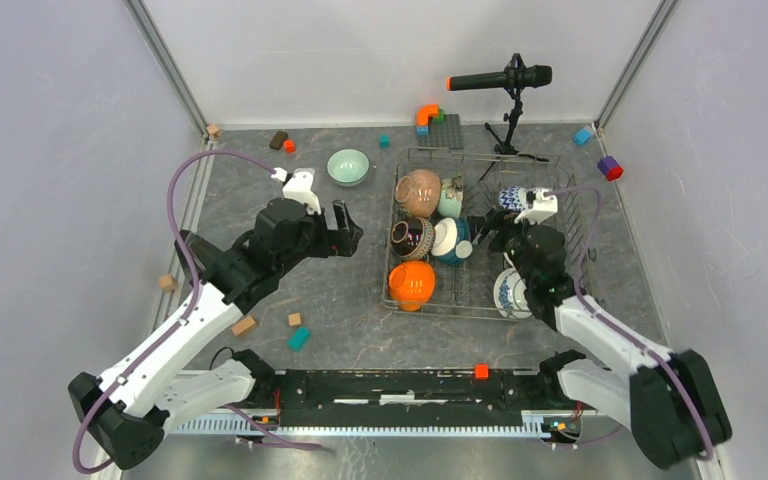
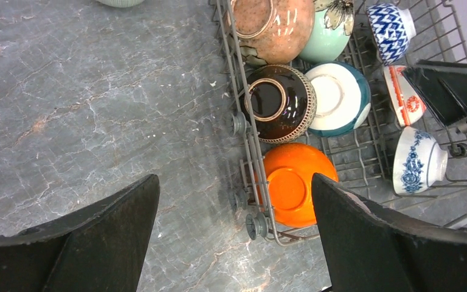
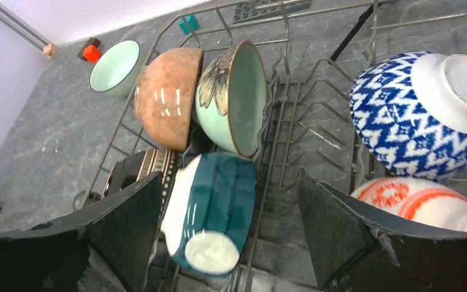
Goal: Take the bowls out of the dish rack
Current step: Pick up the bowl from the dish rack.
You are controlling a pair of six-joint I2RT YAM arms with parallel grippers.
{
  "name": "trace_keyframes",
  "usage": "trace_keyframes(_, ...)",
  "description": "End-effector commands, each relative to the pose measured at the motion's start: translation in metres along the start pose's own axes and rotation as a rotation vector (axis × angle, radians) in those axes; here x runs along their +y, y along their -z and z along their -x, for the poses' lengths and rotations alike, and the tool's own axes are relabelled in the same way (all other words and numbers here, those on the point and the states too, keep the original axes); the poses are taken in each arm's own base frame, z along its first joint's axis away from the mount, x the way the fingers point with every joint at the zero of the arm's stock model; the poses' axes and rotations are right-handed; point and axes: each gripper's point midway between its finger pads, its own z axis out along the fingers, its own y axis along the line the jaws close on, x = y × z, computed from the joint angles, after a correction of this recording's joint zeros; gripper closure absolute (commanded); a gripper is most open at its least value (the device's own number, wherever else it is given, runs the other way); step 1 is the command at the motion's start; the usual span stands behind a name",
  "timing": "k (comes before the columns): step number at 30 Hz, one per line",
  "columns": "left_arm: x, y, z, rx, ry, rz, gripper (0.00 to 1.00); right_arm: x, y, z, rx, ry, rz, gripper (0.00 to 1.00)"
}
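The wire dish rack (image 1: 460, 312) stands right of centre and holds several bowls on their sides: brown speckled (image 1: 418, 192), dark striped (image 1: 412, 238), teal (image 1: 450, 240), orange (image 1: 411, 284), blue-white zigzag (image 1: 511, 198). A pale green bowl (image 1: 348, 167) sits on the table to the rack's left. My right gripper (image 3: 228, 234) is open inside the rack, jaws straddling the teal bowl (image 3: 216, 207), with a gap on its right side. My left gripper (image 2: 234, 237) is open above the table beside the rack's left side, level with the dark striped bowl.
A microphone on a stand (image 1: 500, 80) rises behind the rack, next to a grey studded plate (image 1: 441, 131). Small toy blocks lie about, teal (image 1: 299, 338) and wooden (image 1: 245, 325) at the near left, purple (image 1: 610, 168) at the far right. Walls close in on three sides.
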Motion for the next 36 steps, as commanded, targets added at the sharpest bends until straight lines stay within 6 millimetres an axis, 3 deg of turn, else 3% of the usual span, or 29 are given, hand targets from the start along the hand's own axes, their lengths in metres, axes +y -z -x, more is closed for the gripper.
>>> trace_keyframes(1, -0.009, 0.009, 0.014, -0.063, 0.002, -0.052, 0.0, 0.027, -0.027, 0.044, -0.093, -0.133, 0.178, 0.17)
trace_keyframes(10, -0.01, 0.014, 0.016, -0.077, 0.004, -0.064, 0.0, 0.041, -0.074, 0.055, -0.086, -0.19, 0.324, 0.27)
trace_keyframes(15, -0.011, 0.012, 0.016, -0.071, -0.002, -0.064, 0.0, 0.025, -0.1, 0.051, -0.058, -0.184, 0.296, 0.29)
trace_keyframes(18, -0.011, 0.01, 0.014, -0.062, -0.004, -0.065, 0.0, 0.017, -0.103, 0.047, -0.058, -0.218, 0.309, 0.33)
trace_keyframes(24, -0.012, 0.007, 0.01, -0.047, -0.007, -0.068, 0.0, 0.025, -0.107, 0.038, -0.032, -0.247, 0.386, 0.36)
trace_keyframes(36, -0.009, 0.004, 0.008, -0.04, -0.011, -0.05, 0.0, 0.017, -0.116, 0.017, 0.018, -0.281, 0.355, 0.39)
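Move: About 13 cm ahead of the right hand, 4 cm to its left and some 5 cm lower, the green flower bowl stands on edge in the rack. The terracotta bowl leans about 6 cm to the left of it and 1 cm farther out. The teal-and-white bowl is only 3 cm ahead of the hand and 4 cm left, and the blue zigzag bowl about 11 cm ahead and 10 cm right. From the left hand the green bowl lies roughly 13 cm ahead and 20 cm right. Reaching forward about 10 cm and a few centimetres left, the right hand passes over the teal-and-white bowl towards the green flower bowl, rising slightly midway and then sinking about 3 cm to the end. Its wrist rolls some 20 degrees, left side up, and turns about 15 degrees counter-clockwise, while the empty fingers narrow but stay well apart; no grip on the bowl yet. ##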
